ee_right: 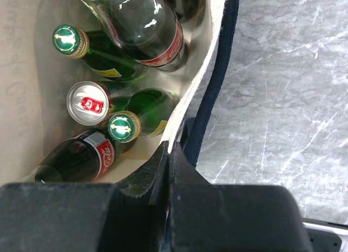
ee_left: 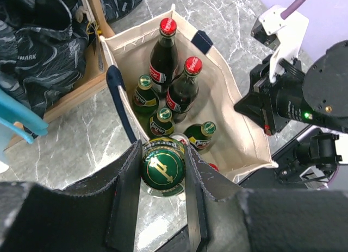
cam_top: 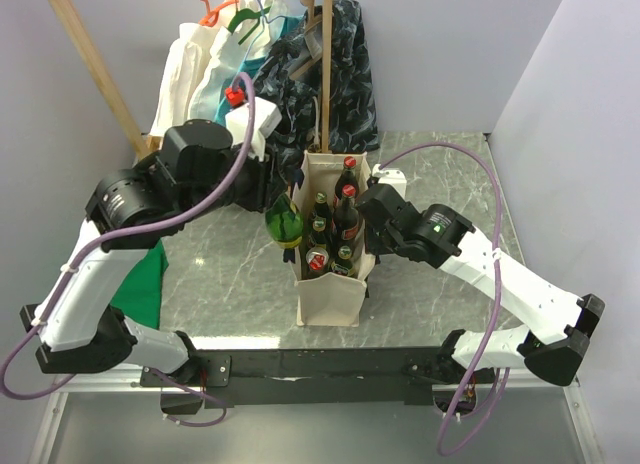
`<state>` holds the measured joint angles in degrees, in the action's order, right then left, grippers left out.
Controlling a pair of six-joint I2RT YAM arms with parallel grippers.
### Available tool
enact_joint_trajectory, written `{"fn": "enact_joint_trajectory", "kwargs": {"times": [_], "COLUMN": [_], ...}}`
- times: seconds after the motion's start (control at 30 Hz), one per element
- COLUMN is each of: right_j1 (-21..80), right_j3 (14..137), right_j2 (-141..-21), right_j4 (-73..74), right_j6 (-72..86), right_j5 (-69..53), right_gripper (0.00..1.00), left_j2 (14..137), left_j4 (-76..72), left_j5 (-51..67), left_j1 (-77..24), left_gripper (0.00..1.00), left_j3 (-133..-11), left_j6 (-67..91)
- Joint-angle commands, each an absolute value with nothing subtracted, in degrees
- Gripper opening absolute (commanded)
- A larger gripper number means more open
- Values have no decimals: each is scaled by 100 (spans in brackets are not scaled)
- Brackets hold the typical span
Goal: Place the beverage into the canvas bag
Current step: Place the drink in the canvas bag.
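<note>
The cream canvas bag [cam_top: 330,302] with navy handles stands upright mid-table, holding several bottles and a silver can [ee_right: 87,103]. My left gripper [ee_left: 163,151] is shut on the top of a green glass beverage bottle [ee_left: 163,169]. In the top view this bottle [cam_top: 285,224] hangs upright just left of the bag's left rim, beside the navy handle [ee_left: 120,102]. My right gripper [ee_right: 171,151] is shut on the bag's right rim [ee_right: 191,83], pinching the canvas edge. In the top view it [cam_top: 368,209] sits against the bag's right side.
A wooden garment rack [cam_top: 325,74] with white, teal and dark patterned fabrics [cam_top: 250,54] stands right behind the bag. Its base [ee_left: 76,94] lies close to the bag's far-left corner. A green cloth [cam_top: 140,284] lies on the marble table at left.
</note>
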<state>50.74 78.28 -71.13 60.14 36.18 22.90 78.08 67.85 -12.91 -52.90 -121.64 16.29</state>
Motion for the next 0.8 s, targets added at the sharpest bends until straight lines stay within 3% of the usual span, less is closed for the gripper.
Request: {"fn": "enact_joint_trajectory", "kwargs": {"times": [0.0,0.77], "right_j1": [5089,5098], "right_j3": [7717,7787], "right_j2": [-6979,-6926], "right_j4": [5783,5775], "right_j6": [3709,3630], "right_j5": [2443,2575], "right_gripper": [0,0], "left_j2": [7805,8288], "left_j4": [5625,4843], "left_j5": [-1248,-615], "left_j1": [-5317,-5414], "left_gripper": [1,1], "left_j3": [-12489,-12709], "left_j6": [1565,1248]}}
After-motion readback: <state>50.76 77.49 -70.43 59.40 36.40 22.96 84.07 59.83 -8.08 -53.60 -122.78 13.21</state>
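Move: The left hand holds the green bottle high at the bag's left rim; the middle of the bag opening lies about 10 cm to its right, 1 cm ahead and some 20 cm below. In the bag, the near Coke bottle stands about 13 cm right and 5 cm ahead, the far Coke bottle 13 cm right and 12 cm ahead, the far green bottle 8 cm right and 5 cm ahead. The opening's middle is about 8 cm left of the right hand, level with it. Rightward at nearly constant height, the left hand carries the green bottle about 5 cm across the bag's left rim towards the middle of the opening, drifting some 2 cm forward and turning about 5 degrees clockwise. Its fingers keep their grip at the bottle's capped neck. The right hand stays put, still pinching the bag's right rim shut between its fingertips. ##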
